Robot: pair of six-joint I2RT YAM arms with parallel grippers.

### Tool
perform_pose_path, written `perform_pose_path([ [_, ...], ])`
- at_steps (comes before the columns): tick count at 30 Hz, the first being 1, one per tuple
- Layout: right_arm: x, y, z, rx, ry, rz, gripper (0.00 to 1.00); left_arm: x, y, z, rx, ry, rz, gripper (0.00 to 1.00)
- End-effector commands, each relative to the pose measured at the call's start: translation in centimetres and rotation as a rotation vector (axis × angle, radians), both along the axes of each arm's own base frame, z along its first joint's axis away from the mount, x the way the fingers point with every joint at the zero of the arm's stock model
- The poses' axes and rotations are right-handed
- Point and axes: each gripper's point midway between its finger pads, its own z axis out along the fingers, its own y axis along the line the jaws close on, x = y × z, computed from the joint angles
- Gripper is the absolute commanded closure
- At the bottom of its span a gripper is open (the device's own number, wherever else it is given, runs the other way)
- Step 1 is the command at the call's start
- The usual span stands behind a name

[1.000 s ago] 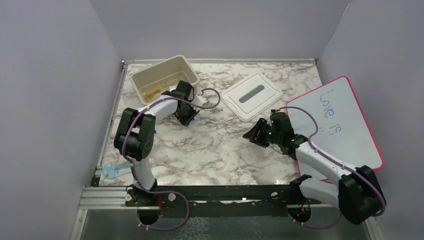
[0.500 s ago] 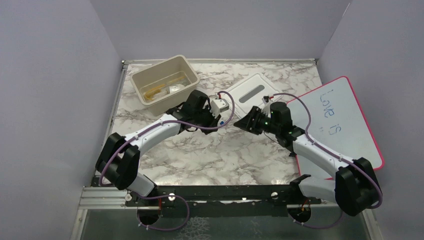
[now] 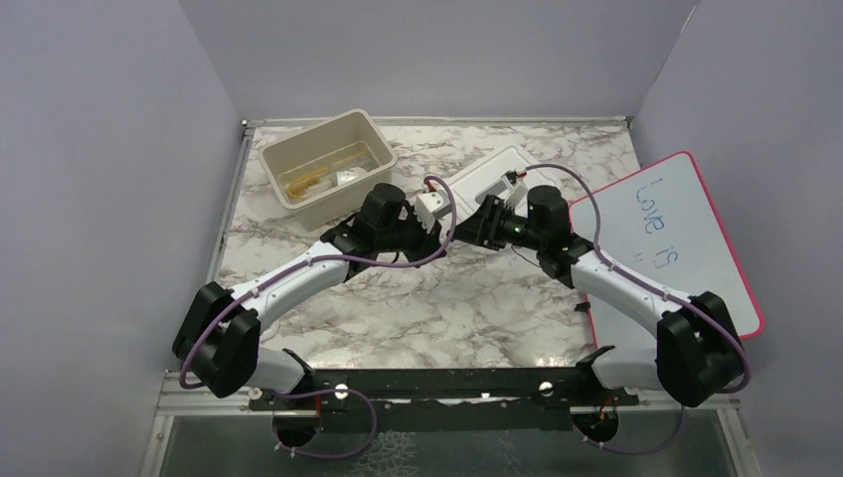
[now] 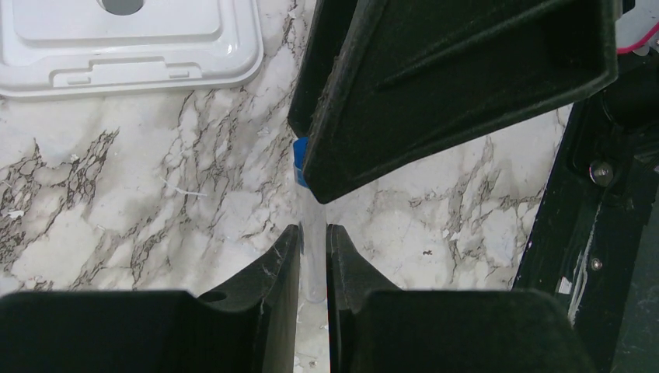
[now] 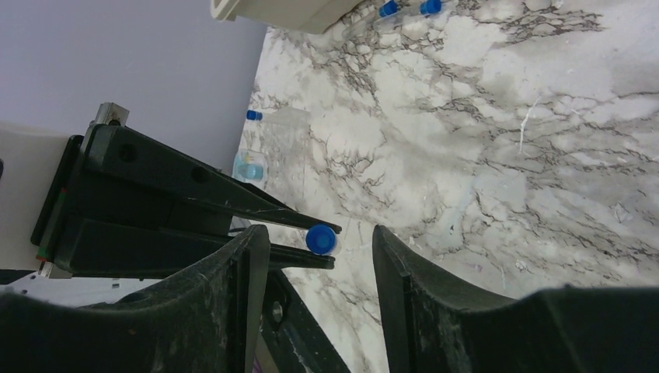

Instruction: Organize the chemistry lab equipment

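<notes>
A thin clear tube (image 4: 313, 264) with a blue cap (image 5: 321, 238) is pinched between the fingers of my left gripper (image 4: 312, 229), which is shut on it above the marble table. My right gripper (image 5: 321, 256) is open and faces the left one tip to tip, its jaws standing either side of the capped end without touching it. One right finger (image 4: 451, 85) hides most of the cap in the left wrist view. From above, the two grippers meet at mid-table (image 3: 462, 227), in front of the white lid (image 3: 497, 171).
A beige bin (image 3: 370, 129) with amber items inside stands at the back left. The red-bordered whiteboard (image 3: 666, 238) lies at the right. Two more blue-capped tubes (image 5: 388, 9) lie near the bin, and small blue pieces (image 5: 250, 167) by the left wall.
My left arm swung from the bin out to mid-table with the tube. The right gripper moved up and left to meet it, and its jaws opened wider.
</notes>
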Motion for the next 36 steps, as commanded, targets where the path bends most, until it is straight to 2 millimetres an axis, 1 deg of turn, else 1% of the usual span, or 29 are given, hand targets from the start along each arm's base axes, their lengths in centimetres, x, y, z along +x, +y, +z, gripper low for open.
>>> perform_pose_path([
  [1, 0.0, 1.3, 1.1, -0.005, -0.058, 0.07, 0.46, -0.4, -0.5, 1.3, -0.047, -0.021, -0.023, 0.82],
  [3, -0.1, 1.5, 0.7, -0.016, -0.05, 0.075, 0.49, -0.4, -0.5, 1.4, -0.047, -0.021, -0.025, 0.82],
  [9, 0.3, 1.5, 0.4, -0.048, -0.061, 0.058, 0.63, -0.3, -0.4, 1.0, -0.03, -0.013, -0.021, 0.82],
  [14, 0.6, 1.5, 0.3, -0.079, -0.079, 0.051, 0.7, -0.3, -0.4, 1.0, -0.027, -0.016, -0.023, 0.82],
  [17, 0.7, 1.6, 0.3, -0.089, -0.078, 0.054, 0.79, -0.2, -0.3, 1.2, -0.027, -0.018, -0.016, 0.81],
  [18, 0.7, 1.6, 0.4, -0.092, -0.079, 0.052, 0.81, 0.0, -0.2, 1.3, -0.023, -0.024, -0.003, 0.79],
  [19, 0.8, 1.5, 0.5, -0.097, -0.082, 0.045, 0.82, 0.3, -0.1, 1.4, -0.019, -0.029, 0.017, 0.74],
  [22, 1.0, 1.3, 0.9, -0.111, -0.089, 0.024, 0.84, 0.7, 0.4, 2.0, -0.007, -0.054, 0.047, 0.63],
  [25, 1.4, 1.1, 1.4, -0.128, -0.108, 0.006, 0.84, 1.3, 1.1, 2.9, 0.009, -0.089, 0.088, 0.44],
  [26, 1.6, 1.1, 1.5, -0.137, -0.115, 0.0, 0.84, 1.6, 1.4, 3.5, 0.016, -0.112, 0.105, 0.39],
  [28, 1.9, 1.0, 1.7, -0.159, -0.128, -0.009, 0.84, 2.0, 2.6, 4.5, 0.045, -0.157, 0.144, 0.33],
  [31, 2.5, 1.2, 1.8, -0.206, -0.151, -0.015, 0.84, 2.7, 4.8, 7.8, 0.059, -0.265, 0.242, 0.32],
  [32, 2.7, 1.5, 2.0, -0.219, -0.168, -0.021, 0.84, 3.0, 5.8, 9.4, 0.054, -0.309, 0.293, 0.32],
  [33, 2.7, 1.6, 1.8, -0.242, -0.169, -0.023, 0.84, 3.7, 7.4, 11.1, 0.055, -0.356, 0.382, 0.32],
  [36, 3.0, 3.0, 1.9, -0.295, -0.206, -0.035, 0.84, 4.6, 12.0, 17.2, 0.025, -0.475, 0.633, 0.31],
])
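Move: The blue-capped tube is still in the left fingers, its middle about at that hand's point, some 1 cm ahead, 1 cm right and 1 cm above. From the right hand the tube's middle is roughly 2 cm back, 3 cm left and 2 cm below. The white lid lies about 11 cm ahead of the right hand, 9 cm right and 17 cm below. From the left hand the beige box is some 19 cm ahead, 24 cm left and 9 cm below. The blue-capped tube changes hands in the air: the right hand eases about 1 cm left and pinches it near the cap end while the left hand holds still. Then the left fingers open and let go, and that hand pulls away up and about 5 cm left, tilting up and turning counter-clockwise some 15 degrees each, while the right hand, keeping its grip, lifts and goes forward about 2 cm each. ##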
